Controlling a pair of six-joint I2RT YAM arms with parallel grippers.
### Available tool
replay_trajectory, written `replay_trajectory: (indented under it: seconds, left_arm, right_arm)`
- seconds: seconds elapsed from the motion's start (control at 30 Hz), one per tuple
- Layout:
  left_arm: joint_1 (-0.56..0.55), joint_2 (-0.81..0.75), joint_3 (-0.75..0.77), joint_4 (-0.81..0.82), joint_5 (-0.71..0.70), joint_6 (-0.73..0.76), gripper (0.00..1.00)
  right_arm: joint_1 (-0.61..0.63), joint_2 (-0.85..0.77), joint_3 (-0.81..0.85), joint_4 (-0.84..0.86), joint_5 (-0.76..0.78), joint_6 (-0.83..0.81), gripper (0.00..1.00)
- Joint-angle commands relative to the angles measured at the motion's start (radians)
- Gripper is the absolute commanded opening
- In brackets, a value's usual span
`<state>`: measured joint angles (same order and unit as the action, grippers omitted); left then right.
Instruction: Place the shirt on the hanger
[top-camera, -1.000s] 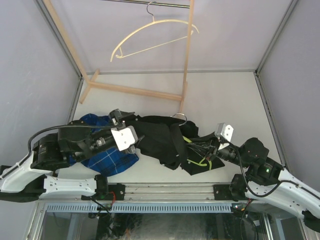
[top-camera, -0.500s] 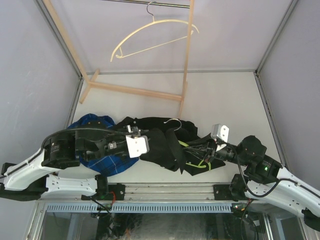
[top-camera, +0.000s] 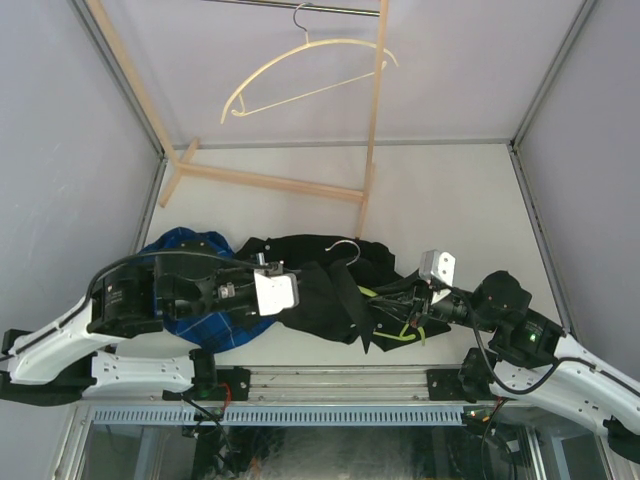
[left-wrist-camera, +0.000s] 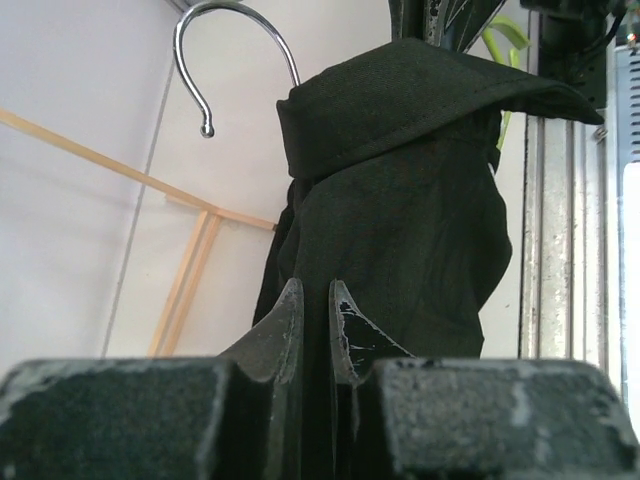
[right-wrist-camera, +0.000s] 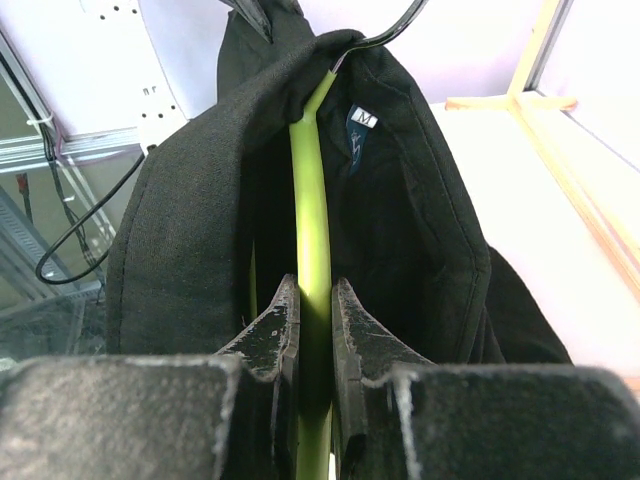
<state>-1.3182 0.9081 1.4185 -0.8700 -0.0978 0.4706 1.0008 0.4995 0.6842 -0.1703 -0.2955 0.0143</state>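
Note:
The black shirt (top-camera: 318, 283) lies bunched at the table's near middle, draped over the lime-green hanger (top-camera: 393, 332), whose metal hook (top-camera: 346, 244) sticks out at its far side. My left gripper (top-camera: 306, 292) comes in from the left and is shut on a fold of the shirt (left-wrist-camera: 400, 190); dark cloth fills the narrow gap between its fingers (left-wrist-camera: 288, 318). The hook (left-wrist-camera: 225, 40) shows above that fold. My right gripper (right-wrist-camera: 313, 300) is shut on the hanger's green arm (right-wrist-camera: 311, 210), inside the shirt's collar (right-wrist-camera: 190, 220).
A blue plaid shirt (top-camera: 188, 250) lies under my left arm. A cream hanger (top-camera: 300, 70) hangs from the rail of a wooden rack (top-camera: 372, 130) at the back. A metal rail (top-camera: 330, 380) runs along the near edge.
My left gripper moved right onto the black shirt and closed from wide open onto its cloth. The shirt and hanger shifted slightly left with the right gripper.

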Motion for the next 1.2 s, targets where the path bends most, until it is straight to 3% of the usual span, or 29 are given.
replay_trajectory:
  seconds: [0.0, 0.17, 0.5, 0.57, 0.7, 0.87, 1.0, 1.17]
  left_arm:
    - [0.061, -0.025, -0.024, 0.114, 0.176, -0.108, 0.01]
    - [0.113, -0.018, -0.008, 0.107, 0.297, -0.145, 0.0]
    - [0.128, 0.014, -0.003, 0.091, 0.381, -0.168, 0.0]
    - [0.132, 0.022, -0.001, 0.088, 0.387, -0.173, 0.06]
    - [0.137, 0.032, -0.004, 0.097, 0.401, -0.186, 0.08]
    - [0.14, 0.027, -0.014, 0.118, 0.407, -0.195, 0.43]
    - [0.145, 0.021, -0.031, 0.136, 0.405, -0.202, 0.51]
    - [0.149, 0.02, -0.061, 0.146, 0.384, -0.205, 0.52]
  right_arm:
    - [-0.003, -0.001, 0.065, 0.092, -0.014, -0.01, 0.0]
    - [-0.003, 0.005, 0.065, 0.073, -0.012, -0.02, 0.0]
    - [-0.003, 0.007, 0.065, 0.067, -0.011, -0.027, 0.0]
    - [-0.004, 0.008, 0.065, 0.066, -0.009, -0.029, 0.0]
    - [-0.004, 0.012, 0.065, 0.069, -0.012, -0.027, 0.0]
    - [-0.003, 0.017, 0.065, 0.071, -0.018, -0.027, 0.0]
    - [-0.003, 0.019, 0.065, 0.075, -0.02, -0.026, 0.0]
    - [-0.002, 0.021, 0.065, 0.083, -0.026, -0.026, 0.0]
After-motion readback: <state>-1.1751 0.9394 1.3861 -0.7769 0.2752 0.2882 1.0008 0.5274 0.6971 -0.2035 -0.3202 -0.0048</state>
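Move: The black shirt's collar, draped over the green hanger, lies about 7 cm to the right of my left hand and 1 cm back. The hanger hook stands some 6 cm to the right and 5 cm farther out, near hand height, and the blue shirt lies some 24 cm to the left, 6 cm out and 33 cm below. From my right hand, already gripping the green hanger, the collar is about 5 cm to the left, roughly level with it. Still pinching the black shirt, my left hand draws the cloth back about 1 cm towards my base, rolling some 10 degrees about its fingers. Then I open those fingers about halfway, letting go of the pinch, while the hand goes on back and some 2.5 cm to the right, towards the collar. My right hand keeps its grip on the green hanger, almost still. ##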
